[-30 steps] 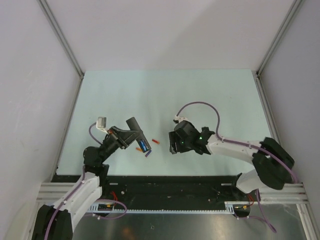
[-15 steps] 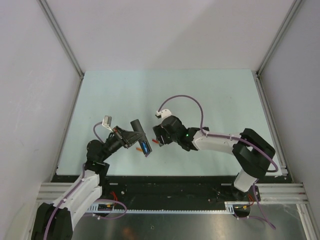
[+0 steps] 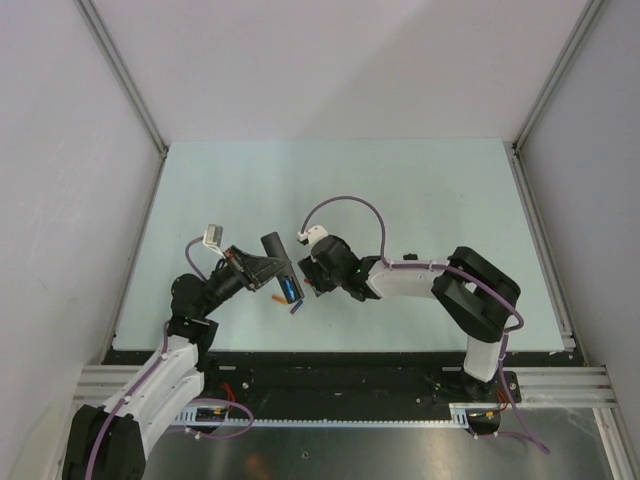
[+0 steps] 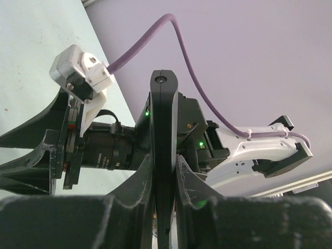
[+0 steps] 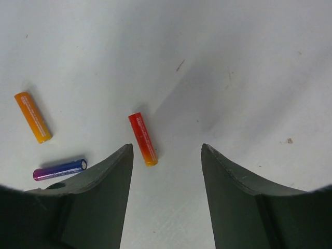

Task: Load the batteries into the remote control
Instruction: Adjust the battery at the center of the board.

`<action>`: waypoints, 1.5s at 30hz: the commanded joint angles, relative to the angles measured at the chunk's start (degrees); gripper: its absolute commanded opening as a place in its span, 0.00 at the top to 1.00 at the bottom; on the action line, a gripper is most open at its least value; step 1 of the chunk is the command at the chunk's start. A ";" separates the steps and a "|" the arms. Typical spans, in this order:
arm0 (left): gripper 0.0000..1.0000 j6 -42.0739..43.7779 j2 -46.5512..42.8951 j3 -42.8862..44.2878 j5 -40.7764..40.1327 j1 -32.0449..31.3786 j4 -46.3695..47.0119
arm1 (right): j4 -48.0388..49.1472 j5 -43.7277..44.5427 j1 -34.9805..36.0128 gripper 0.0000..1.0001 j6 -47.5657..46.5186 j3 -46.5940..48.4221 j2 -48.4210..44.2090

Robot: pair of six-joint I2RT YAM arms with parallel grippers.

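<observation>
My left gripper (image 3: 268, 268) is shut on the remote control (image 3: 277, 264), a slim black bar held off the table, with a blue patch at its near end. In the left wrist view the remote control (image 4: 163, 129) stands edge-on, pinched between both fingers of the gripper (image 4: 164, 166). My right gripper (image 5: 166, 148) is open just above the table, with a red battery (image 5: 142, 138) lying near its left fingertip, touching neither finger. An orange battery (image 5: 32, 116) and a blue-purple battery (image 5: 59, 169) lie further left. In the top view the right gripper (image 3: 314, 277) sits close beside the remote and hides the red battery.
The orange battery (image 3: 277, 298) lies on the pale green table (image 3: 400, 200) just under the remote's near end. Grey walls close in the table on three sides. The right arm's black wrist is in the background right behind the remote.
The right arm has swung left across the table and now hangs over the red battery, right next to the remote. The left gripper keeps its hold and has barely moved.
</observation>
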 commanded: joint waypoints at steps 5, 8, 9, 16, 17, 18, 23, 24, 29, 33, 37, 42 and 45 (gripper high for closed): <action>1.00 0.79 0.11 2.54 0.93 0.50 1.29 | 0.77 0.91 2.19 0.44 -1.17 3.12 3.09; 1.00 0.87 0.03 2.54 0.93 0.50 1.29 | 0.51 1.61 2.72 0.48 -1.52 3.55 3.97; 1.00 0.87 0.11 2.45 0.84 0.42 1.29 | -0.28 1.88 2.81 0.51 -1.69 3.90 4.32; 1.00 0.87 0.03 2.63 0.75 0.42 1.29 | -4.85 3.90 2.37 0.65 -0.99 5.49 5.55; 1.00 0.87 0.03 2.63 0.84 0.50 1.20 | -5.64 3.38 2.20 0.71 -0.56 5.49 5.47; 1.00 0.96 0.03 2.63 0.75 0.42 1.20 | -5.99 3.29 1.93 0.73 -0.38 5.49 5.47; 1.00 1.05 -0.06 2.45 0.67 0.50 1.20 | -9.50 1.53 0.44 0.96 2.17 5.49 5.64; 1.00 1.05 0.02 2.37 0.58 0.50 1.12 | -10.12 1.18 -0.26 1.00 2.35 5.40 5.64; 1.00 1.23 0.64 2.19 0.14 0.50 1.12 | -13.55 -0.93 -2.90 1.00 5.42 3.04 1.44; 1.00 1.58 1.60 2.28 -0.30 0.42 1.20 | -16.45 -2.60 -5.80 1.00 9.20 0.75 -3.48; 1.00 2.19 2.57 2.36 -1.00 0.42 1.12 | -18.65 -0.59 -7.21 1.00 10.44 -0.66 -6.31; 1.00 2.81 3.89 2.28 -1.53 0.33 1.20 | -19.53 2.84 -7.21 1.00 10.08 -1.10 -5.35; 1.00 2.98 4.24 2.28 -1.36 0.33 1.20 | -19.62 3.73 -7.73 1.00 10.52 -1.10 -3.59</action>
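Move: The red battery lies just under the right hand's open fingers, about 2 cm below and 2 cm to the left, neither ahead nor behind. The purple battery is some 6 cm back and 6 cm to the left, and the orange one roughly 4 cm back and 10 cm to the left, both also 2 cm below. From the left hand, still gripping the remote, the red battery lies about 6 cm ahead, 6 cm to the right and 20 cm below. Right fingers sink slightly, shut on the red battery, then take it about 10 cm right, staying low. ##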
